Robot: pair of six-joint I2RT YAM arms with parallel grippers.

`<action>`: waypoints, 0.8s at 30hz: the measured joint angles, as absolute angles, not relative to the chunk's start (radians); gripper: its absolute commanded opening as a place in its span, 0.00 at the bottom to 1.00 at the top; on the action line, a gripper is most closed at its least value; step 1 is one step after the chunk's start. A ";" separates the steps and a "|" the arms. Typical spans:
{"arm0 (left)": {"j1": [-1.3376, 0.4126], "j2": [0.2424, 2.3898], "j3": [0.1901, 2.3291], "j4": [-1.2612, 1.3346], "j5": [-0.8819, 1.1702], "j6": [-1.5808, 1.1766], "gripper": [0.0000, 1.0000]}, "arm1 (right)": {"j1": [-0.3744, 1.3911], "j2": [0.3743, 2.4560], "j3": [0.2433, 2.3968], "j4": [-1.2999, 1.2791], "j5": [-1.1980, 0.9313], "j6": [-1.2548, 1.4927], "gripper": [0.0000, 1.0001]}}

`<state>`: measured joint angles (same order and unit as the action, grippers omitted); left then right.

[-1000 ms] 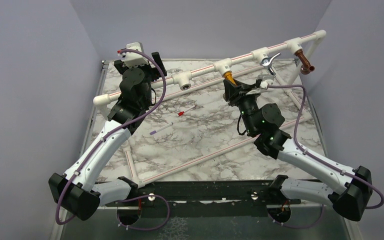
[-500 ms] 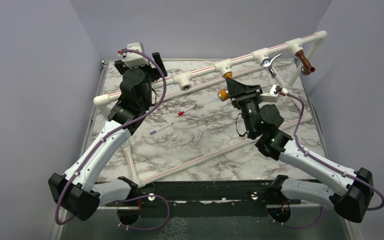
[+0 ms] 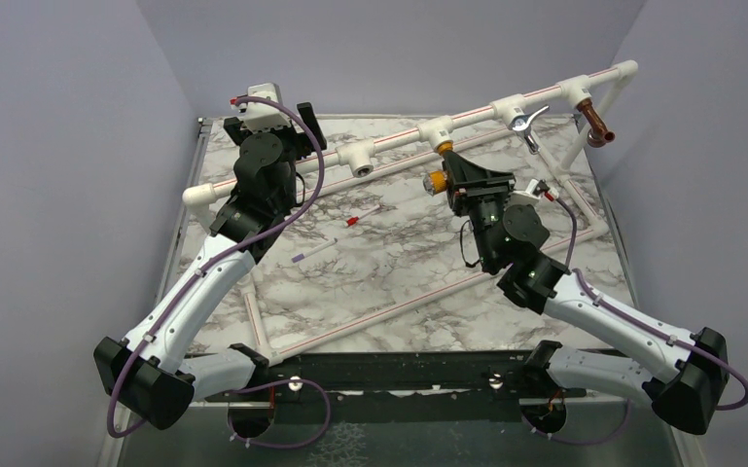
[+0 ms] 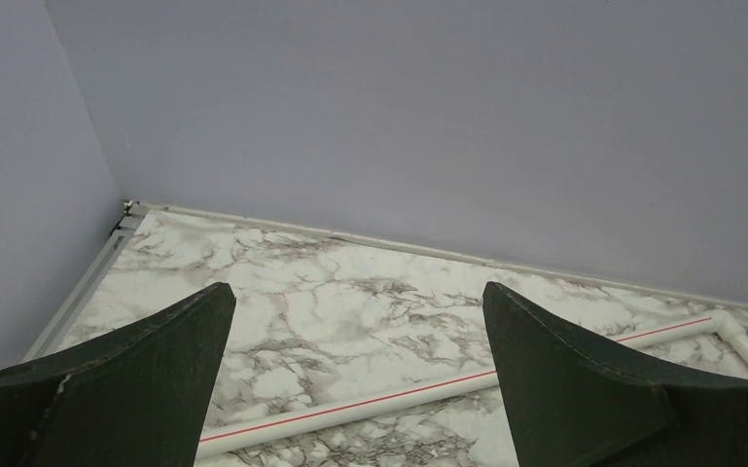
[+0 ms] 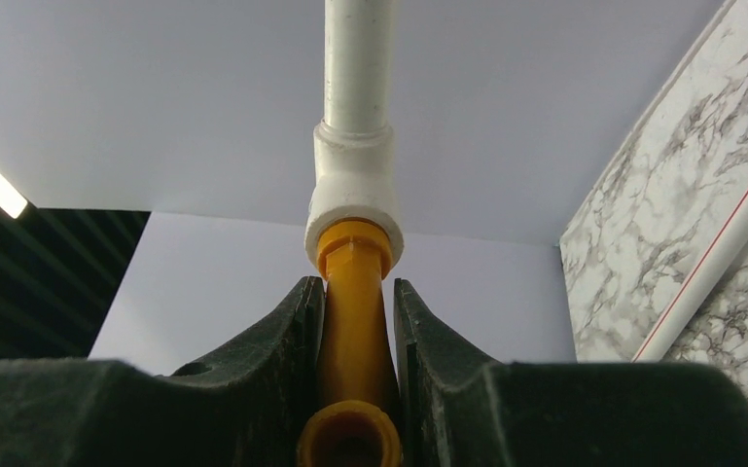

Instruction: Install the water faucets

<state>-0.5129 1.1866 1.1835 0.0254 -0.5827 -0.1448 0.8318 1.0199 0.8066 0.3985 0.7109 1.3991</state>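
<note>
A mustard-yellow faucet (image 5: pixel 355 321) is pinched between my right gripper's (image 5: pixel 358 292) fingers, its threaded end seated in a white tee (image 5: pixel 352 185) on the raised pipe. From above, its silvery knob (image 3: pixel 436 181) points left beneath that tee (image 3: pixel 437 129), with my right gripper (image 3: pixel 455 167) shut on its body. Further right on the same pipe hang a chrome lever faucet (image 3: pixel 525 121) and a copper-brown faucet (image 3: pixel 596 121). One tee (image 3: pixel 360 156) to the left has an empty socket. My left gripper (image 4: pixel 358 288) stands wide open at the back left (image 3: pixel 297 126), holding nothing.
A white red-striped pipe frame (image 3: pixel 409 302) lies on the marble table, and one of its pipes (image 4: pixel 350 404) runs under my left fingers. A thin red-tipped stick (image 3: pixel 360 216) and a purple-tipped one (image 3: pixel 313 251) lie mid-table. Grey walls close in at the back and both sides.
My right wrist has rolled with the yellow faucet in its grip, swinging the knob end out to the left under the tee. The left arm has not moved.
</note>
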 measured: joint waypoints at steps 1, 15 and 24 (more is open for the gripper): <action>-0.513 1.187 1.184 0.025 -0.583 -0.145 0.99 | 0.832 1.020 0.808 0.392 0.712 1.408 0.15; -0.512 1.187 1.184 0.027 -0.583 -0.144 0.99 | 0.832 0.973 0.863 0.200 0.751 1.473 0.67; -0.512 1.188 1.184 0.028 -0.583 -0.144 0.99 | 0.832 0.911 0.863 0.138 0.754 1.435 0.78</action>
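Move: The orange faucet is already in my right fingers, its body's middle barely 1 cm to the left of my grip. The white tee it is screwed into sits about 6 cm ahead and 2 cm left, nearly level. The silver faucet is some 10 cm to the right and 6 cm farther out, and the empty tee about 14 cm left and 2 cm ahead. From my left hand, the orange faucet lies roughly 25 cm right and 9 cm back. I let go of the orange faucet with my right hand: after a brief hold with a slight downward tip of the wrist, about 5 degrees, my fingers spread from their pinch to roughly three-quarters open. As they open I draw off about 3 cm, mostly to the right and also back, away from the faucet and its tee, with the hand's roll kept. ##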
